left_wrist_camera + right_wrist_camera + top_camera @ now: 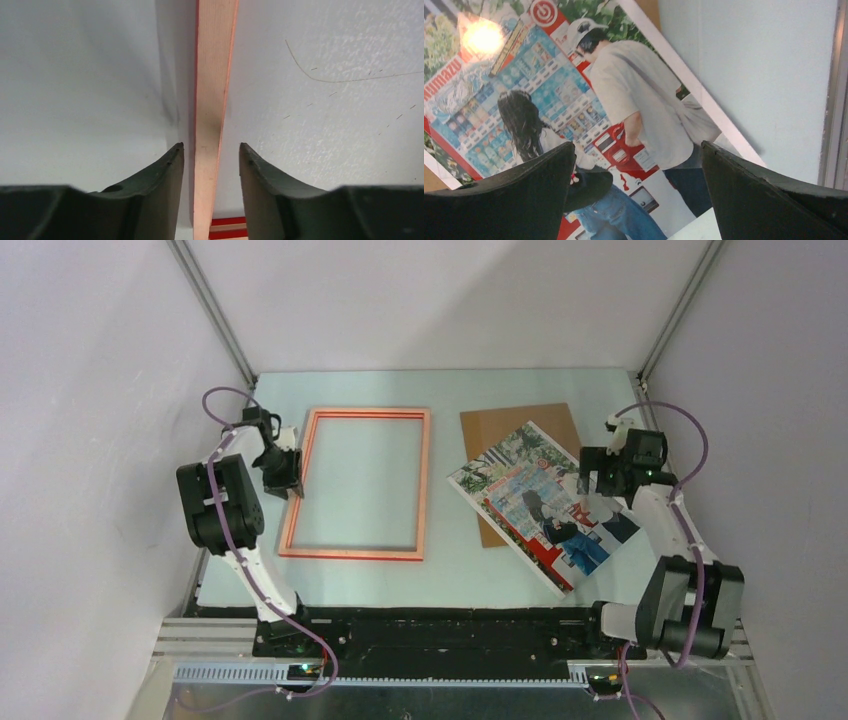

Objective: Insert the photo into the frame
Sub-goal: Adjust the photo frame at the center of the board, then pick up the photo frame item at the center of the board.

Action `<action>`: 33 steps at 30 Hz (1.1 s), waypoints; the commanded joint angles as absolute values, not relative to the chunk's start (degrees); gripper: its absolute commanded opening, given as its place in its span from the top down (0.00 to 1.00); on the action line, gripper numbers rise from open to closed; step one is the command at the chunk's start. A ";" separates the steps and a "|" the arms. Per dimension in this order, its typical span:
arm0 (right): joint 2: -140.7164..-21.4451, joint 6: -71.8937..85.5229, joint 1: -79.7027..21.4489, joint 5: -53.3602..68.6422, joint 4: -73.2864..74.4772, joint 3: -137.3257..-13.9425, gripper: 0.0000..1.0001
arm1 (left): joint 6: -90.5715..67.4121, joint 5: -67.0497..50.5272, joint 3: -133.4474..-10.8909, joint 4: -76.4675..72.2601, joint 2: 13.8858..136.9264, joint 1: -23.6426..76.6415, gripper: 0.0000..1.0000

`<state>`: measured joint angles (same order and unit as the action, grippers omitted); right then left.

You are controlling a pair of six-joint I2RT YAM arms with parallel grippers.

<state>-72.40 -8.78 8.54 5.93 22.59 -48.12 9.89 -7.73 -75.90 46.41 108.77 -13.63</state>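
The frame (pixel 425 485) lies flat on the table left of centre, its pale orange-pink side up. My left gripper (pixel 291 483) is at the frame's left rail. In the left wrist view that rail (pixel 214 75) runs between the two fingers, with a gap on each side, so the left gripper (pixel 211 146) is open and straddles it. The photo (pixel 540 505) lies picture side up at the right, turned at an angle. My right gripper (pixel 600 478) hovers over its right part. In the right wrist view the right gripper (pixel 638 146) stands wide open above the photo (pixel 624 95), holding nothing.
A brown backing board (pixel 520 425) lies partly under the photo's far end. White enclosure walls stand close on both sides, with metal posts at the back corners. A metal rail (pixel 836 100) borders the table just right of the photo.
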 commanded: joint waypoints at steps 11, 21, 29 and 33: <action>-88.22 -6.37 14.77 11.99 20.07 -61.34 0.00 | 8.09 -12.82 -79.62 44.91 98.80 -12.03 0.10; -101.63 -5.92 18.12 19.12 21.81 -71.87 0.00 | 2.96 -18.73 -86.37 43.89 96.84 5.97 0.09; -108.58 -4.95 18.37 21.76 22.79 -77.24 0.00 | -3.61 -23.84 -101.75 42.63 109.95 19.53 0.09; -111.08 -4.41 18.44 23.36 23.30 -79.60 0.00 | -5.94 -26.03 -110.91 42.14 118.09 24.80 0.09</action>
<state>-109.01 -5.63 18.24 20.53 22.74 -75.75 -1.61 -21.85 -103.55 43.48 113.38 21.23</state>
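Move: The frame's right rail, where the left hand is heading, has its middle roughly 31 cm to that hand's right, about 3 cm farther out and 1 cm lower; the left hand still straddles the left rail. The photo lies about 60 cm right and 4 cm back, the cardboard some 56 cm right and 4 cm ahead. From the right hand, that rail is about 38 cm left, 5 cm ahead and 10 cm below. Easing a centimetre or so forward while its half-open fingers finish opening around the left rail, the left hand lifts clear about 13 cm, then sweeps some 30 cm to the right across the frame to above its right rail, turning about 30 degrees clockwise, fingertips swinging forward. The empty right hand, wide open, reaches forward and sinks beyond the photo's right edge, drifting right. ##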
